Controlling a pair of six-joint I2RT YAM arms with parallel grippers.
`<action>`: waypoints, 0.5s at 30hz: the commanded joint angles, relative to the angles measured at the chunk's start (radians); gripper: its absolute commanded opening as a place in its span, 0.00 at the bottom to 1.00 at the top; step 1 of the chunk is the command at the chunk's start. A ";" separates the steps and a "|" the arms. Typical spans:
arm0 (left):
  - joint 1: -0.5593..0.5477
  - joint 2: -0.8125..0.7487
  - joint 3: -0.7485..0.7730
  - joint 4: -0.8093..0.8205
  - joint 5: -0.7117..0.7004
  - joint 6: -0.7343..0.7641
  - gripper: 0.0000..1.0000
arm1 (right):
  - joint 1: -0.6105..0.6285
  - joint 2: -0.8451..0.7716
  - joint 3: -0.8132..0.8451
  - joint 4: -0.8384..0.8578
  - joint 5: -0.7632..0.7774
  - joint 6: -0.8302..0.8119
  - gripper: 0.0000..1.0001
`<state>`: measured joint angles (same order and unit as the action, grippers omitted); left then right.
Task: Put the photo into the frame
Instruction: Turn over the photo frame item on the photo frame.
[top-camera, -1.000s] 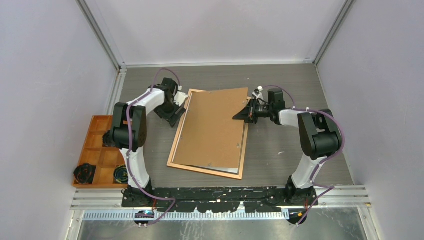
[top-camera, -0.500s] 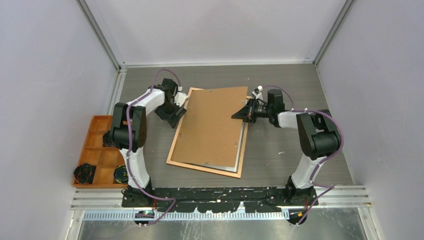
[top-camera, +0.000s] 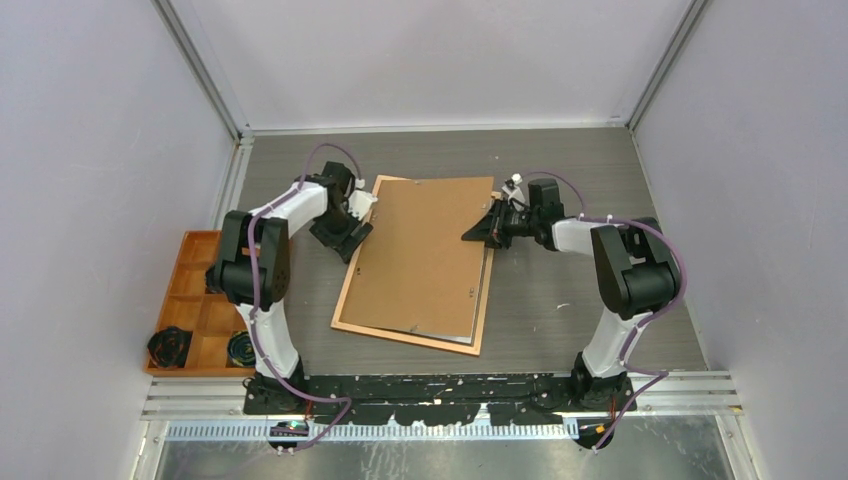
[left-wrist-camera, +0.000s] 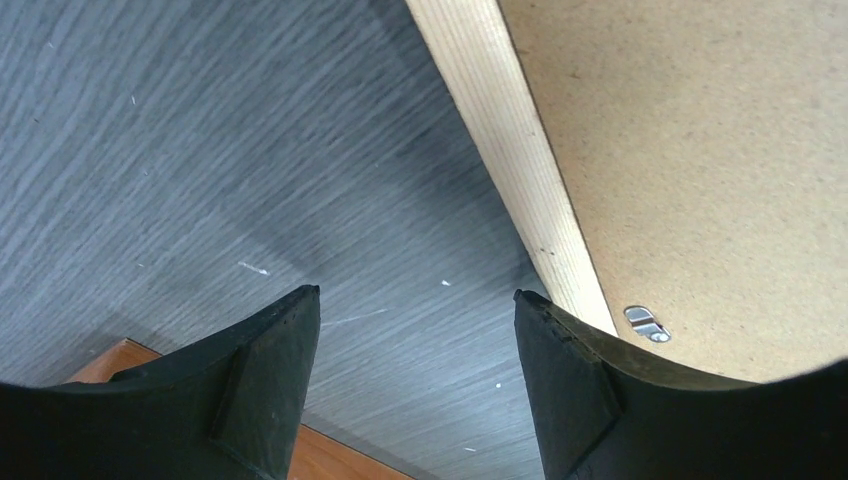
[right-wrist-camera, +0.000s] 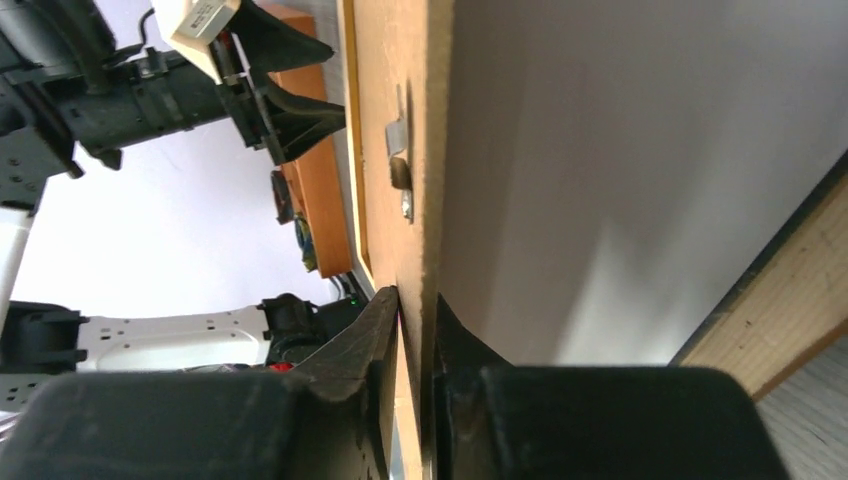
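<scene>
The frame (top-camera: 345, 295) lies face down mid-table, its pale rail (left-wrist-camera: 510, 160) beside my left fingers. Its brown fibreboard back (top-camera: 425, 255) rests on it, slightly askew. My right gripper (top-camera: 480, 232) is shut on the board's right edge (right-wrist-camera: 430, 150), one finger above and one below (right-wrist-camera: 417, 295). Under the board a pale grey-white sheet (right-wrist-camera: 620, 180) shows, possibly the photo's white back; no printed side shows. My left gripper (top-camera: 357, 237) is open and empty (left-wrist-camera: 417, 293) over bare table, just left of the frame's upper left rail.
An orange compartment tray (top-camera: 195, 300) with black items (top-camera: 170, 345) stands at the left edge; its corner shows under my left fingers (left-wrist-camera: 330, 460). A metal clip (left-wrist-camera: 645, 322) sits on the board. White walls close in the back and sides.
My right gripper has pushed the board a little to the left, and board and frame have shifted left with it. The left gripper has barely moved.
</scene>
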<state>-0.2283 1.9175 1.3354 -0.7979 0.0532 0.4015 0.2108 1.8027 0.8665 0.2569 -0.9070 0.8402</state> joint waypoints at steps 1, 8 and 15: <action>-0.014 -0.066 -0.023 -0.041 0.119 -0.007 0.73 | 0.035 -0.010 0.094 -0.172 0.069 -0.120 0.24; -0.014 -0.080 -0.043 -0.034 0.124 -0.006 0.73 | 0.039 -0.021 0.146 -0.357 0.151 -0.171 0.46; -0.014 -0.087 -0.046 -0.034 0.119 -0.004 0.73 | 0.072 -0.076 0.231 -0.573 0.305 -0.268 0.81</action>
<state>-0.2306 1.8801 1.2911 -0.8120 0.1234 0.4004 0.2581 1.8038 1.0138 -0.1799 -0.6922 0.6525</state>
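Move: The right hand still has the raised right edge of the backing board between its fingers; the board's middle lies about 11 cm left of the hand, 4 cm back and 4 cm below. The photo frame's middle is about 11 cm left, 5 cm back and 7 cm below. From the left hand, beside the frame's left rail, the board's middle is some 15 cm right, 3 cm back and 1 cm above. Right fingers open wide, releasing the board, sinking about 3 cm and tipping down; left hand slides back 2 cm. ##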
